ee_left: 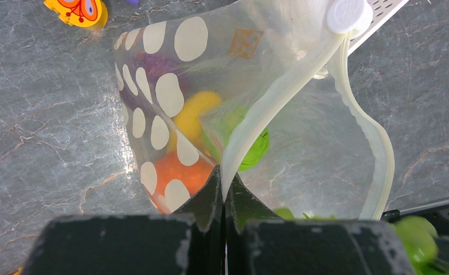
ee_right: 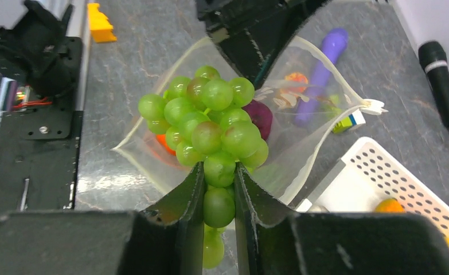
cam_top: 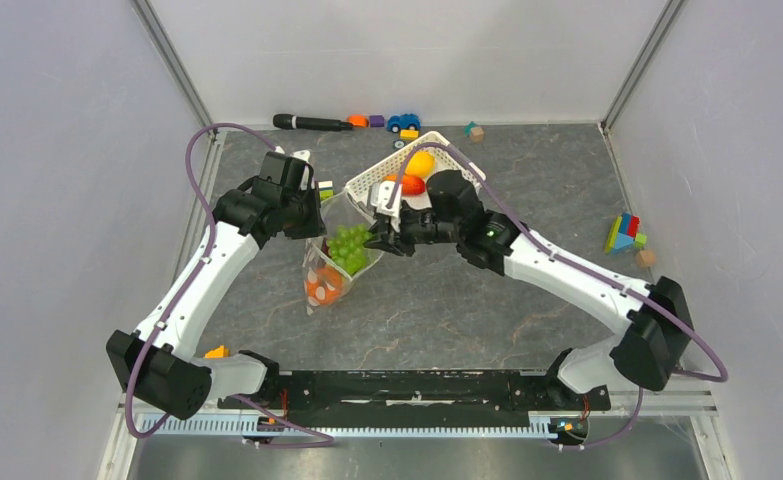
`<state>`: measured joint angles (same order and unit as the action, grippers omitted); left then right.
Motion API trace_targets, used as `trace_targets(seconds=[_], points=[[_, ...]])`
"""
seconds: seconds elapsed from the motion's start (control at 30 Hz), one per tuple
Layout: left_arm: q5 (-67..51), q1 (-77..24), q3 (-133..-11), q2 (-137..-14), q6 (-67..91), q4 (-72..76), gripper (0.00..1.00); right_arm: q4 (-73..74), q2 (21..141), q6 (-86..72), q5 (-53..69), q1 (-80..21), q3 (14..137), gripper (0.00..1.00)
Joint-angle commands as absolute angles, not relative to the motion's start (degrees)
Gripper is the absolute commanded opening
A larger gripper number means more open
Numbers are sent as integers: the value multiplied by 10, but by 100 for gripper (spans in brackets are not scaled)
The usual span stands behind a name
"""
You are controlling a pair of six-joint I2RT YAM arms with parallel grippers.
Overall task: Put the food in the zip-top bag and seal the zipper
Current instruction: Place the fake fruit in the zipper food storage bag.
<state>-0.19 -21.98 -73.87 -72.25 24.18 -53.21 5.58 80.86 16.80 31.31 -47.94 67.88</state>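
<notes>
The zip-top bag (cam_top: 325, 272) hangs open, clear with white dots (ee_left: 170, 94). My left gripper (ee_left: 226, 184) is shut on its mouth edge, pinching the pale zipper (ee_left: 268, 109) and holding that side up. Orange (ee_left: 182, 172), yellow (ee_left: 196, 112) and purple (ee_left: 153, 66) food lies inside the bag. My right gripper (ee_right: 218, 177) is shut on the green grapes (ee_right: 210, 117) and holds the bunch over the bag's open mouth (ee_right: 302, 134). In the top view the grapes (cam_top: 348, 247) sit at the bag's upper end, between both grippers.
The white lattice basket (cam_top: 375, 182) stands tilted just behind the right gripper, with a yellow piece (cam_top: 420, 163) and a red-orange piece (cam_top: 412, 185) in it. A black microphone (cam_top: 312, 123), a toy car (cam_top: 403, 122) and blocks (cam_top: 624, 235) lie along the back and right.
</notes>
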Motion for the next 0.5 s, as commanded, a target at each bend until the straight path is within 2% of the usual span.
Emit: trace_targets(seconds=[0.0,0.2,0.27,0.4,0.47], points=[[-14,-220,-742,-715,225,-515,2,73,851,153,225,-491,745,13],[-17,-220,-742,-713,225,-516,2,105,931,104,128,-513,826,12],[-18,-220,-742,-713,225,-515,2,105,949,82,94,-519,846,16],[-23,-220,-740,-714,225,-513,2,104,969,56,17,-537,863,17],[-27,-220,-738,-714,224,-511,2,101,974,37,-26,-551,862,22]])
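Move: The right hand already holds the grapes; the middle of the bag's open mouth is about 4 cm to its left, 2 cm ahead and 7 cm lower. The white basket's middle lies 14 cm ahead and 11 cm to the right, the pumpkin in the bag about 11 cm back and 10 cm left, both far below. For the left hand, shut on the rim, the mouth's middle is some 8 cm to the right, level fore and aft, and slightly lower. Keeping its pinch on the grapes, the right hand carries them into the bag's mouth, going about 6 cm forward while sinking 4 cm and easing some 3 cm left. The wrist swings roughly 20 degrees clockwise, and the fingers tip a little further down. The left hand stays put, still pinching the rim. ##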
